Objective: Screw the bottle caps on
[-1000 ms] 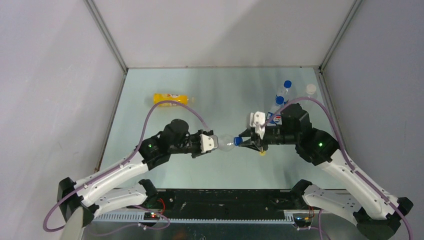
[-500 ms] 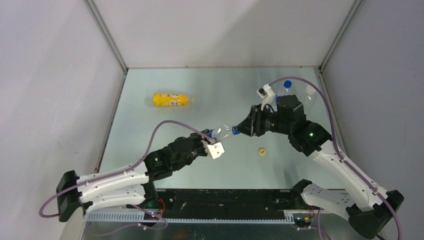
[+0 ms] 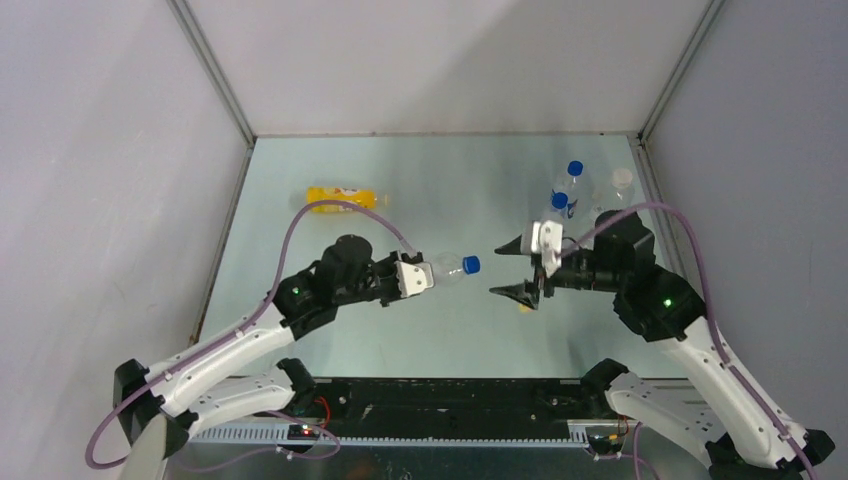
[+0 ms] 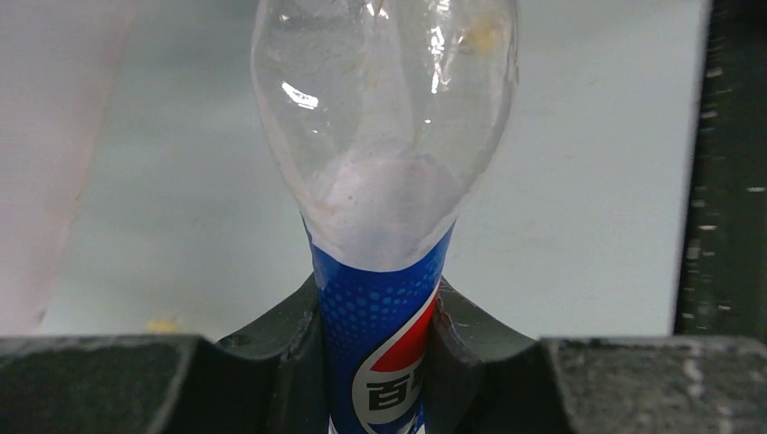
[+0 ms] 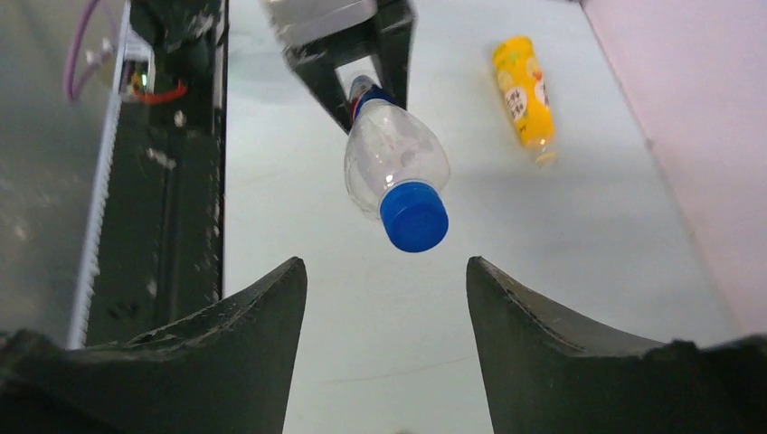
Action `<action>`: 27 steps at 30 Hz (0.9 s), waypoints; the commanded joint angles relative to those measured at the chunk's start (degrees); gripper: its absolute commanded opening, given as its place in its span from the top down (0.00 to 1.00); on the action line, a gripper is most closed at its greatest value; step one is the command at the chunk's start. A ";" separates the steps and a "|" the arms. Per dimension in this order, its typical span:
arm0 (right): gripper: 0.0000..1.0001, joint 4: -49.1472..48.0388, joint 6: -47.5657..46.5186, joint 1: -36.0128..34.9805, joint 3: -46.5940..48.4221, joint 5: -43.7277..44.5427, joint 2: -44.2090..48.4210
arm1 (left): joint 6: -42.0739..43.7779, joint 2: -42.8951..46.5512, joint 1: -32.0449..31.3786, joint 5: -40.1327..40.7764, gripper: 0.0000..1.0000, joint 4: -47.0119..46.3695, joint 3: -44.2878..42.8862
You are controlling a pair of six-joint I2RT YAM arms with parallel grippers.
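My left gripper (image 3: 428,274) (image 4: 380,312) is shut on the blue label of a clear Pepsi bottle (image 3: 447,269) (image 4: 387,136), held level above the table with its neck pointing right. A blue cap (image 3: 471,264) (image 5: 414,215) sits on that neck. Just right of the cap, my right gripper (image 3: 512,269) (image 5: 384,276) is open and clear of it, nothing between its fingers. A yellow cap (image 3: 523,306) lies on the table under the right gripper. The yellow-orange bottle (image 3: 340,196) (image 5: 524,90) lies on its side at the back left.
Two clear bottles with blue caps (image 3: 574,169) (image 3: 559,200) stand at the back right, next to a clear bottle with a white cap (image 3: 622,178). Grey walls enclose the table (image 3: 420,190) on three sides. The black base rail (image 3: 450,400) runs along the near edge.
My right gripper has opened, let go of the blue cap and drawn back to the right. The cap stays on the bottle. The left arm has swung the bottle back to level.
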State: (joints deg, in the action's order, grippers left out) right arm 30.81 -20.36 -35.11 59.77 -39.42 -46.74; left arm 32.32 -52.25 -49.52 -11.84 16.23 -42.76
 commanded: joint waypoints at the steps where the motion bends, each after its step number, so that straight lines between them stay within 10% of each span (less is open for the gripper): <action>1: 0.32 7.27 -25.44 -2.20 0.76 -5.61 1.06 | -1.33 -2.53 1.39 -18.28 0.98 7.92 -5.93; 27: 0.58 9.98 -28.92 -5.95 0.79 -9.18 -1.71 | -0.32 -7.21 1.68 -25.67 0.98 9.42 -11.25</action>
State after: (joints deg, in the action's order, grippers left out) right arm 40.62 -49.06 -40.45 59.77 -48.34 -47.97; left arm 31.94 -59.66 -48.23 -35.03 27.55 -51.55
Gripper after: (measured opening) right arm 0.456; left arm 0.353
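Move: The blue cap on the Pepsi bottle is about 5 cm to the right hand's left, 2 cm ahead and 1 cm below, in front of its open fingers. From the left hand, which already grips that bottle by its label, the cap is some 9 cm right, 4 cm ahead and 4 cm lower. On the table, the loose yellow cap lies about 25 cm below the right hand, 5 cm ahead and 7 cm right; the standing Pepsi bottle is roughly 25 cm ahead, 14 cm right and 14 cm lower. Back towards the base go both hands, quickly at first and then easing. The left carries the held bottle about 5.5 cm back and 3 cm right, swinging its cap end clockwise towards the right gripper; the right draws back 4 cm and sinks 2, turns some 20 degrees counter-clockwise while rolling, and narrows its fingers around the cap without fully shutting. ##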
